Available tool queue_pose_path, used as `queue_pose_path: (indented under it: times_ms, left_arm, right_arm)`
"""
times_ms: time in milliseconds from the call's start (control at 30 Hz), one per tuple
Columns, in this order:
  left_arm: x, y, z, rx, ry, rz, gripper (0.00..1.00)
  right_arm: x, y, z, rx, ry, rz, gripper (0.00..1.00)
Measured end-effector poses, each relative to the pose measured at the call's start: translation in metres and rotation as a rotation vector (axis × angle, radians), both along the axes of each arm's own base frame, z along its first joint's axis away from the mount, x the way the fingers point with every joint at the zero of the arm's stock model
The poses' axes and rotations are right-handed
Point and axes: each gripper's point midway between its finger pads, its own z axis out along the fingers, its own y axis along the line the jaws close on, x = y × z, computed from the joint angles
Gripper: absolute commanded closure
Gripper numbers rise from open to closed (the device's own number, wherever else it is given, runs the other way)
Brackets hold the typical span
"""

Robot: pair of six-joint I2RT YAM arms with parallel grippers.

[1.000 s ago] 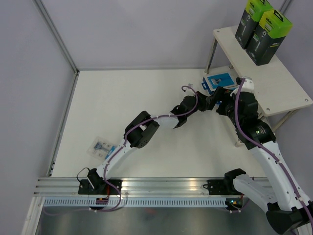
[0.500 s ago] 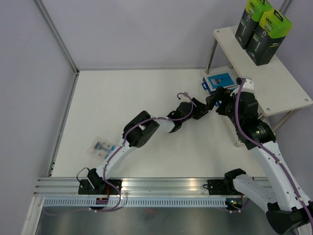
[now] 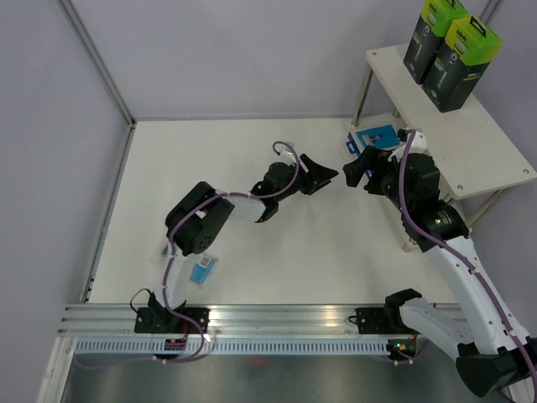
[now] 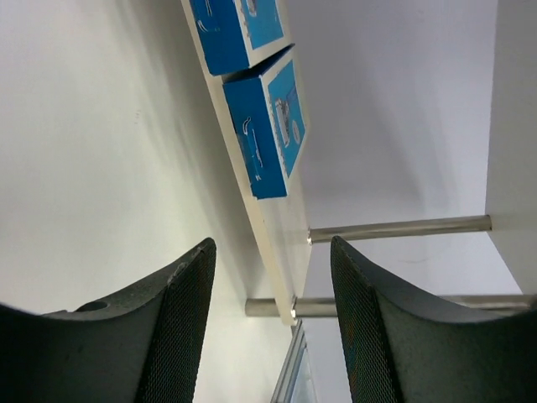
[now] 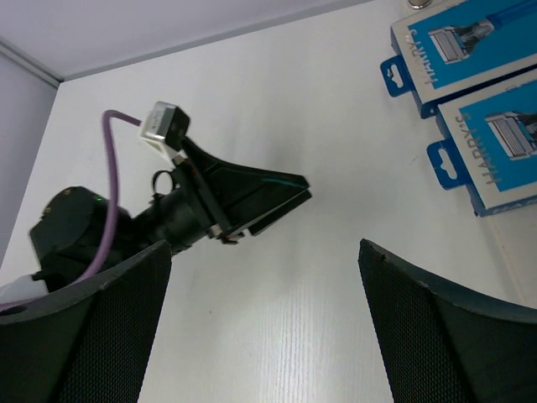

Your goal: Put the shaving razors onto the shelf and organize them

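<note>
Two tall black razor boxes with lime-green tops (image 3: 449, 50) stand on the shelf's upper board (image 3: 487, 143). Two flat blue-and-white razor boxes (image 4: 270, 126) (image 5: 495, 147) lie side by side on the lower board (image 4: 273, 231); only one (image 3: 375, 138) shows from above. A small clear blister pack with blue card (image 3: 201, 269) lies on the table at the left, partly under the left arm's elbow. My left gripper (image 3: 323, 172) (image 4: 270, 252) is open and empty, left of the shelf. My right gripper (image 3: 354, 170) (image 5: 264, 323) is open, empty, facing the left gripper (image 5: 252, 197).
The shelf's silver legs (image 4: 394, 228) stand at the table's right side. A grey wall and a metal frame post (image 3: 96, 63) border the white table at the back and left. The arm bases sit on a rail (image 3: 268, 323) at the near edge.
My left gripper has opened and drawn back to the left, away from the shelf's lower board. Its elbow has swung left over the blister pack. The right gripper barely moved.
</note>
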Motion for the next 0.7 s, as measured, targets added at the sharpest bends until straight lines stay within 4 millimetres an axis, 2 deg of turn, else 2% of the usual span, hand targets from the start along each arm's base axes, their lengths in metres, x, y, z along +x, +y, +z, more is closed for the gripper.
queue_pose_path:
  times_ms: [100,267,367,433,533,633,700]
  left_arm:
    - [-0.005,0.044,0.013,0.059,-0.033,0.022,0.37]
    - [-0.018,0.120,0.027,0.229,-0.037,0.078,0.34]
    - [-0.028,0.161,0.040,0.359,-0.027,0.125,0.20]
    - [-0.042,0.193,0.051,0.430,-0.017,0.190,0.11]
    - [-0.069,0.242,0.060,0.496,0.018,0.301,0.09]
    - [-0.091,0.292,0.053,0.567,0.083,0.424,0.09]
    - [-0.103,0.316,0.042,0.627,0.141,0.484,0.09]
  right_arm:
    - [0.005,0.006,0.002,0.009,-0.013,0.026,0.02]
    - [0.011,0.017,0.017,0.034,-0.077,0.073,0.02]
    - [0.015,0.029,0.023,0.064,-0.112,0.132,0.02]
    - [0.018,0.038,0.017,0.086,-0.113,0.171,0.02]
    - [0.021,0.050,-0.002,0.113,-0.076,0.219,0.02]
    - [0.022,0.058,-0.017,0.127,-0.035,0.251,0.02]
    - [0.023,0.062,-0.018,0.134,-0.031,0.270,0.02]
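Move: The last razor still on the table, the clear blister pack with the blue card, lies about 42 cm to the left of my left hand, 16 cm back and some 13 cm below. The nearer of the two blue boxes on the lower shelf is roughly 14 cm ahead of that hand, 27 cm right and 7 cm below. From my right hand the pack is about 56 cm left, 7 cm back and 29 cm down. My empty left hand sweeps away from the shelved blue boxes, over 30 cm left across bare table towards the clear pack, drawing back about 10 cm and staying high. On the way I roll its left side up, swing its fingers round counter-clockwise and open them wider. My right hand eases some 6 cm left, clear of the shelf, turning counter-clockwise with its fingers still wide. ##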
